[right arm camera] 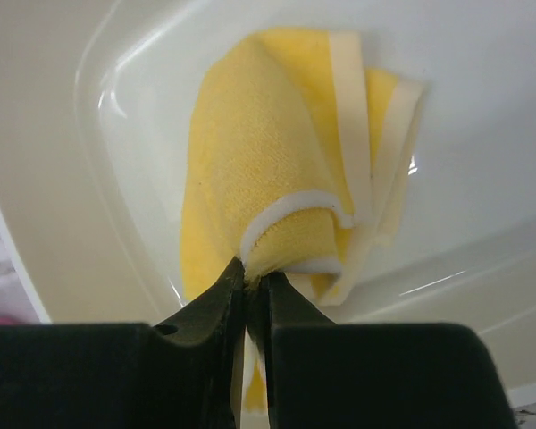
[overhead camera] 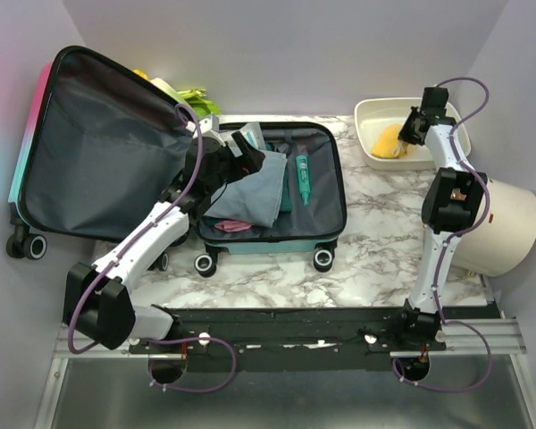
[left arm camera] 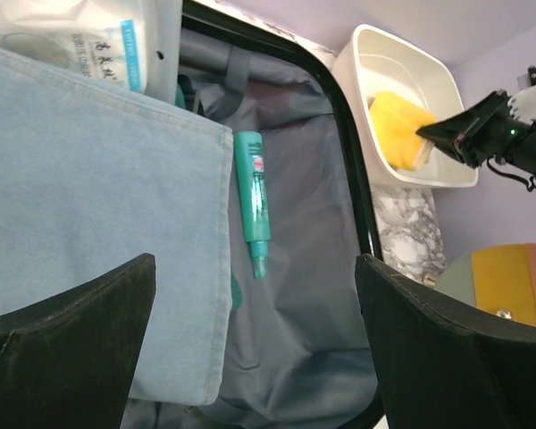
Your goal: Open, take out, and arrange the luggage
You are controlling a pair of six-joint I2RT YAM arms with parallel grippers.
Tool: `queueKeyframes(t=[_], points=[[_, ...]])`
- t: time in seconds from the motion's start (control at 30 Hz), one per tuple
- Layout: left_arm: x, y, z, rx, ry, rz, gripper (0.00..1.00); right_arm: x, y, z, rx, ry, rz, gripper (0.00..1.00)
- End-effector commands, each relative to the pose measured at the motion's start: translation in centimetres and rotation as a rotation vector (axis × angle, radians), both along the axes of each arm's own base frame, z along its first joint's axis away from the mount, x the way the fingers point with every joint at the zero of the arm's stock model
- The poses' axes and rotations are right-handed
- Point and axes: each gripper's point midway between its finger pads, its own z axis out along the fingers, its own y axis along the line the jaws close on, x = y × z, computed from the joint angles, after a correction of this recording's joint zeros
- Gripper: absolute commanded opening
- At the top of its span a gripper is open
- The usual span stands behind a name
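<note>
The luggage (overhead camera: 116, 161) lies open, its pink-to-teal lid propped up at the left with the dark grey lining (left arm camera: 313, 295) showing. In the base half are a folded blue cloth (overhead camera: 250, 197) (left arm camera: 98, 214), a teal tube (overhead camera: 302, 177) (left arm camera: 252, 192), a white packet (left arm camera: 89, 36) and a pink item (overhead camera: 232, 226). My left gripper (overhead camera: 246, 152) (left arm camera: 255, 268) hangs open over the base, straddling the blue cloth's edge and the lining, holding nothing. My right gripper (overhead camera: 409, 132) (right arm camera: 257, 268) is down in the white tray (overhead camera: 368, 121), shut on a yellow cloth (right arm camera: 250, 152) (overhead camera: 389, 141).
A cream round bin (overhead camera: 509, 228) lies on its side at the right edge, close to the right arm. Yellow-green items (overhead camera: 174, 89) sit behind the raised lid. The suitcase wheels (overhead camera: 323, 259) face the near side of the marble tabletop (overhead camera: 375, 241).
</note>
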Motion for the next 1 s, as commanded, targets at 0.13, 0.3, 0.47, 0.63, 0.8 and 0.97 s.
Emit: queueKeyframes(t=[0.13, 0.3, 0.47, 0.63, 0.8, 0.97], points=[[-0.6, 2.0, 1.6, -0.035, -0.052, 0.08, 0.99, -2.4, 5.0, -2.0, 0.231, 0.071, 0.119, 0.29], [-0.6, 1.9, 1.9, -0.038, -0.059, 0.075, 0.99, -3.1, 6.1, -1.4, 0.169, 0.073, 0.168, 0.43], [-0.7, 1.8, 2.0, -0.038, -0.061, 0.067, 0.99, -4.1, 3.4, 1.1, -0.03, 0.082, 0.096, 0.54], [-0.3, 1.6, 3.1, -0.046, -0.093, 0.06, 0.99, -5.7, 1.2, 4.7, -0.182, 0.058, 0.057, 0.66], [0.3, 1.0, 3.6, -0.062, -0.113, 0.04, 0.99, -4.2, 2.9, 6.2, -0.106, -0.035, 0.098, 1.0], [0.9, 1.1, 3.2, -0.041, -0.105, 0.047, 0.99, 0.5, 4.4, 4.7, 0.018, -0.082, 0.113, 1.0]])
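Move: My right hand holds the yellow cloth just over the white tray; the cloth's middle is about 4 cm ahead and 5 below the fingers, and the tray's middle about 6 cm ahead, 6 to the right and 8 down. The open suitcase's bottom shell lies some 35 cm to the left and 11 back, the white pot about 25 to the right and 20 back. From my left hand, the cloth is roughly 24 cm ahead, 42 right and 19 below. I lower the cloth about 4 cm into the tray with my right hand, easing back and some 5 cm left while the fingers begin to part. Then, still drawing back a little at first, I lift straight off by about 12 cm, opening fully to let go of the cloth and coming slightly forward at the end. My empty left hand stays wide open over the suitcase, rising about 2 cm. ##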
